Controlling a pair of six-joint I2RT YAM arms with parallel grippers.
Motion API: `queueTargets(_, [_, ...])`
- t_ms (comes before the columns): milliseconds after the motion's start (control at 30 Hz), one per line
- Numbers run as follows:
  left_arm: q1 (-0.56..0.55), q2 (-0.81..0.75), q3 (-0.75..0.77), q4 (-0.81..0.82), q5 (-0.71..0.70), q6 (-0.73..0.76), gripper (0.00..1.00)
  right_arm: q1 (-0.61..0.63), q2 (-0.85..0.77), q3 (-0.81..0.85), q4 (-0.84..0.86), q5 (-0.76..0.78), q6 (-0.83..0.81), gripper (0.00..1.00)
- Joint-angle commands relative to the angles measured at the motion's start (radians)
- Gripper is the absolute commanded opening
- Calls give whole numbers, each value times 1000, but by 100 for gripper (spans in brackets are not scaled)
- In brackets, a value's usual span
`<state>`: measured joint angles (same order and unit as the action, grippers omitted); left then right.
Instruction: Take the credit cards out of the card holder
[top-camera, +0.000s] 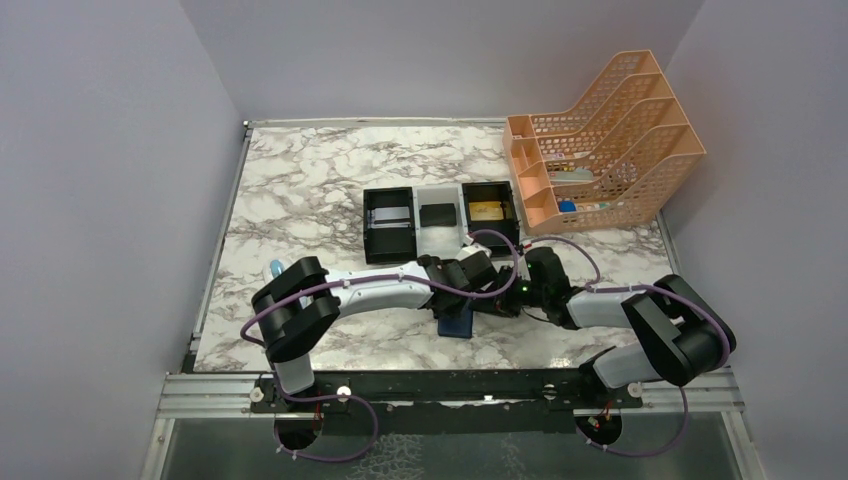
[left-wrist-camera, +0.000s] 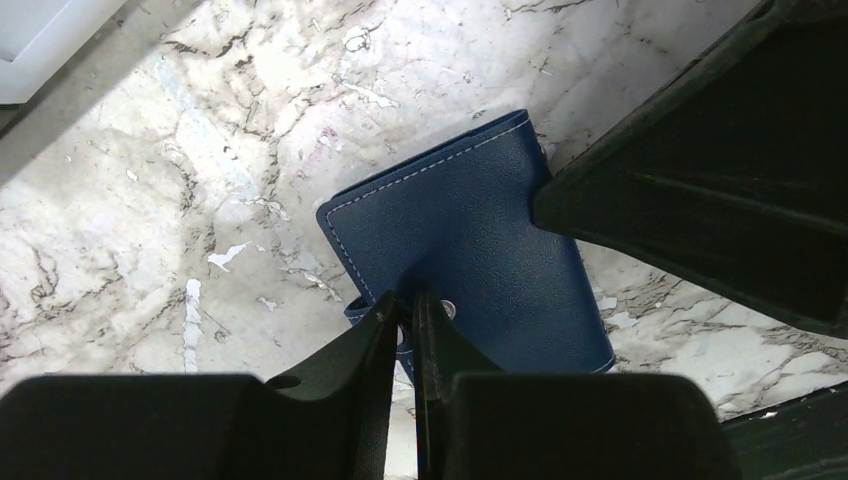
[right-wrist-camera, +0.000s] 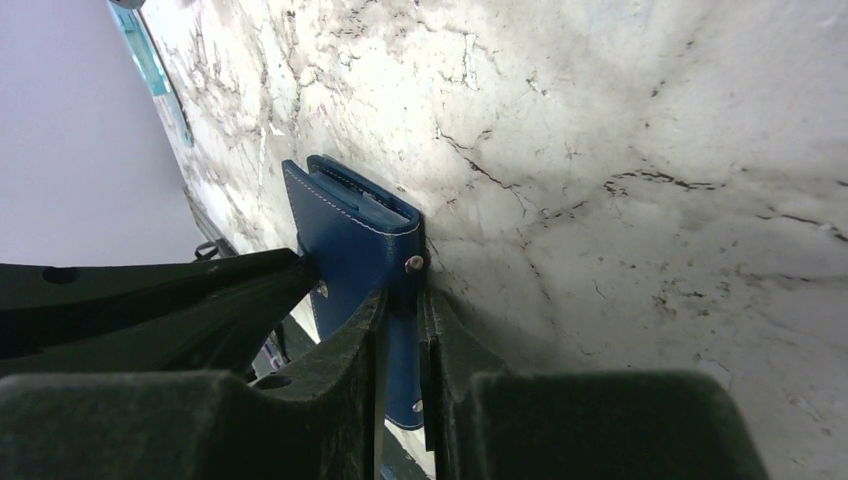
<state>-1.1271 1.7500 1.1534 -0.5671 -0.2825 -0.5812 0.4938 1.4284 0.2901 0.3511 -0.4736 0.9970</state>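
Note:
The navy card holder (top-camera: 456, 323) (left-wrist-camera: 470, 235) (right-wrist-camera: 350, 225) is folded shut and held between both arms near the table's front. My left gripper (top-camera: 465, 300) (left-wrist-camera: 408, 305) is shut on its small snap tab. From the other side, my right gripper (top-camera: 492, 305) (right-wrist-camera: 403, 300) is shut on the holder's strap edge. Pale blue pockets (right-wrist-camera: 365, 203) show at the holder's open edge, and any cards inside are hidden. A silver-grey credit card (top-camera: 390, 213), a black one (top-camera: 437, 213) and a gold one (top-camera: 487, 210) each lie in a separate tray at the back.
Three box trays (top-camera: 389, 240) stand in a row behind the grippers. A peach mesh file rack (top-camera: 600, 140) stands at the back right. A teal object (top-camera: 277, 268) lies by the left arm. The table's front rail (top-camera: 450, 390) is in front of the holder.

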Motion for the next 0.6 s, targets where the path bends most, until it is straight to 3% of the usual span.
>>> queueTargets(0, [1, -32, -16, -45, -46, -7, 19, -6, 10, -2, -81, 117, -42, 16])
queueTargets(133, [1, -42, -26, -49, -70, -22, 40, -6, 3, -2, -82, 110, -48, 17])
queueTargets(233, [1, -43, -37, -54, -91, -37, 48, -6, -4, 1, -88, 110, -52, 17])
queueTargets(567, [1, -84, -55, -97, -123, -86, 45, -6, -6, 6, -98, 108, -57, 17])
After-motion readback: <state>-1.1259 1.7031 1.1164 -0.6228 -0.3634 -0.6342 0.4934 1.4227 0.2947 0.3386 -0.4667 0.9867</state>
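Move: The card holder's snap strap is between my left fingertips, right at the hand point. The holder's middle lies about 2 cm to their right and 1 cm nearer me, about 1 cm lower. The open tray's middle is some 20 cm ahead of my left hand and 1 cm to its left, about 1 cm lower. From my right hand, which grips the holder's right side, the holder's middle is about 3 cm left and 2 cm back. I open my left fingers to about half, letting go of the already unsnapped strap, and slide that hand about 2.5 cm to my left, away from the holder's middle. It stays low, turning only some 5 degrees and rising slightly at the end. My right hand stays in place and keeps its pinch on the holder's right edge. ##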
